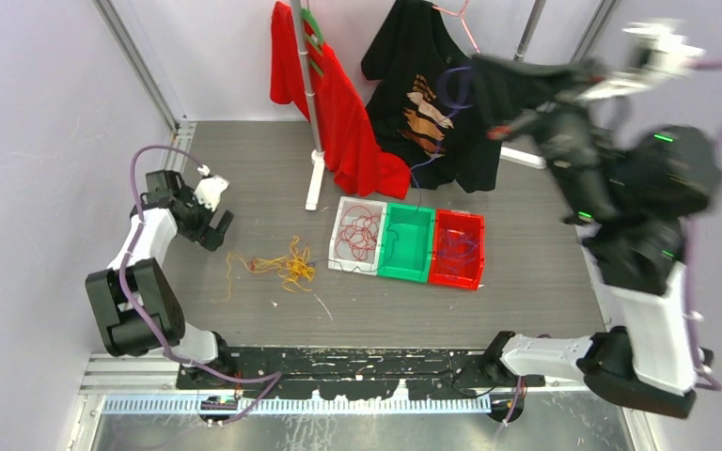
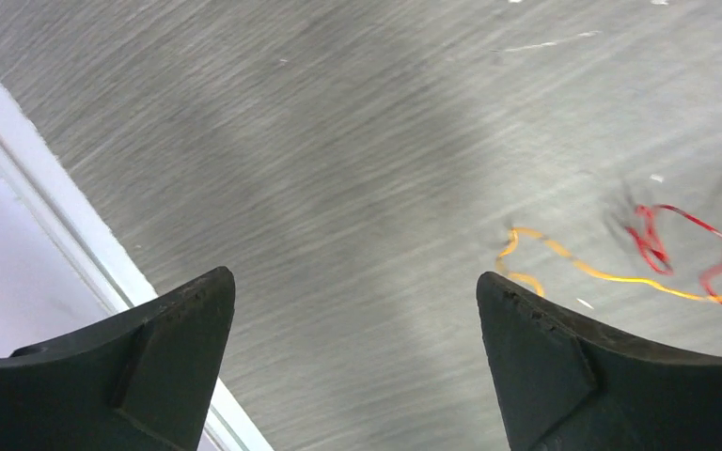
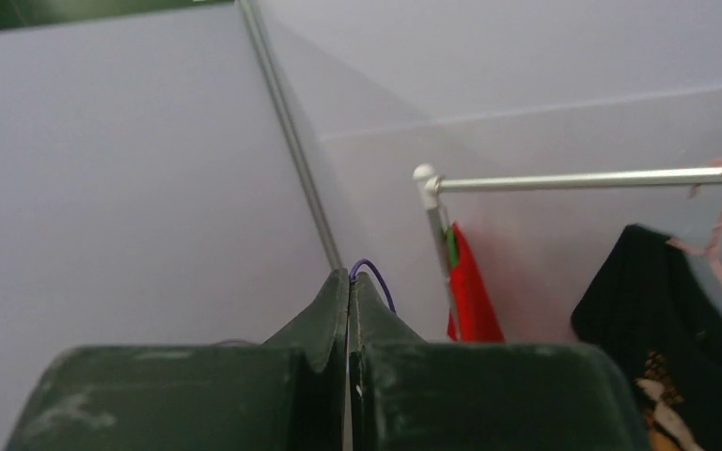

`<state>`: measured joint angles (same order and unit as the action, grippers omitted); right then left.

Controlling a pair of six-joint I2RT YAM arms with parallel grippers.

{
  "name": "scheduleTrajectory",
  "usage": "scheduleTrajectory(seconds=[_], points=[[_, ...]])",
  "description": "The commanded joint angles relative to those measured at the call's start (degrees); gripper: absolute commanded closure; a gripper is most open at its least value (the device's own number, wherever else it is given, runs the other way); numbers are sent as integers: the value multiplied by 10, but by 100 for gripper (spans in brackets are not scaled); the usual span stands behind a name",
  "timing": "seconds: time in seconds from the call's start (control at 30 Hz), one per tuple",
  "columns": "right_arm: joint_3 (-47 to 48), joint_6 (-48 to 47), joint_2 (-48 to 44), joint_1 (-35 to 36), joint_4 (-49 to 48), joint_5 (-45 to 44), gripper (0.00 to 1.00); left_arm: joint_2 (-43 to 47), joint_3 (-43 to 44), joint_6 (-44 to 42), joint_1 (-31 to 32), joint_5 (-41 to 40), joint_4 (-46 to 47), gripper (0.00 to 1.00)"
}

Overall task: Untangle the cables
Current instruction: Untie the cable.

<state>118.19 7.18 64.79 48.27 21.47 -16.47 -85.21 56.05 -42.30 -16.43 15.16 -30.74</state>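
A loose tangle of yellow and red cables [image 1: 287,266] lies on the grey table, left of centre. My left gripper [image 1: 216,221] hovers just left of it, open and empty. In the left wrist view its fingertips [image 2: 197,301] stand wide apart over bare table, with yellow and red strands [image 2: 658,254] off to the right. My right gripper [image 1: 479,83] is raised high at the back right, shut on a thin purple cable [image 1: 449,86]. That cable loops out of the closed tips [image 3: 381,277] in the right wrist view, where my right gripper [image 3: 350,274] points at the wall.
Three bins sit mid-table: a white one [image 1: 336,246] holding red cables, a green one [image 1: 406,272], and a red one [image 1: 458,278] holding purple cables. Behind them a clothes rack pole [image 1: 315,178] carries a red shirt [image 1: 338,113] and a black shirt [image 1: 423,94]. Walls enclose the table.
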Motion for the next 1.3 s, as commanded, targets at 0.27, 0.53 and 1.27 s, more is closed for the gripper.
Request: scheduleTrajectory(seconds=[0.27, 0.53, 1.27], points=[[38, 194, 108, 2, -82, 196, 99, 111, 203, 1, 0, 333, -290, 0], [34, 223, 114, 2, -130, 222, 99, 150, 132, 53, 281, 254, -223, 0], [25, 214, 79, 2, -149, 218, 99, -97, 99, 12, 383, 286, -95, 34]])
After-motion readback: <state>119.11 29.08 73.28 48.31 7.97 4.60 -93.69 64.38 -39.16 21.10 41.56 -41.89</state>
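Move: The yellow-and-red cable tangle, with the purple cable running out of it, lies about 24 cm to the left hand's right, 10 cm back and 7 cm below. Its loose yellow tail is only 2 cm right and 12 cm back; the white box stands some 42 cm right, level with the hand, and the rack foot 29 cm right and 17 cm ahead. From the raised right hand, the tangle is roughly 42 cm left, 4 cm ahead and 67 cm below. Towards the cable tangle the left hand arcs, lifting some 17 cm while swinging right and somewhat back, then sinking almost as far to hang over it, about 28 cm farther right; it turns roughly 45 degrees clockwise and its wide-open fingers start to close. The right hand, still pinching the purple cable up high, sweeps left and forward with a dip, then eases back and up, ending about 9 cm left. ##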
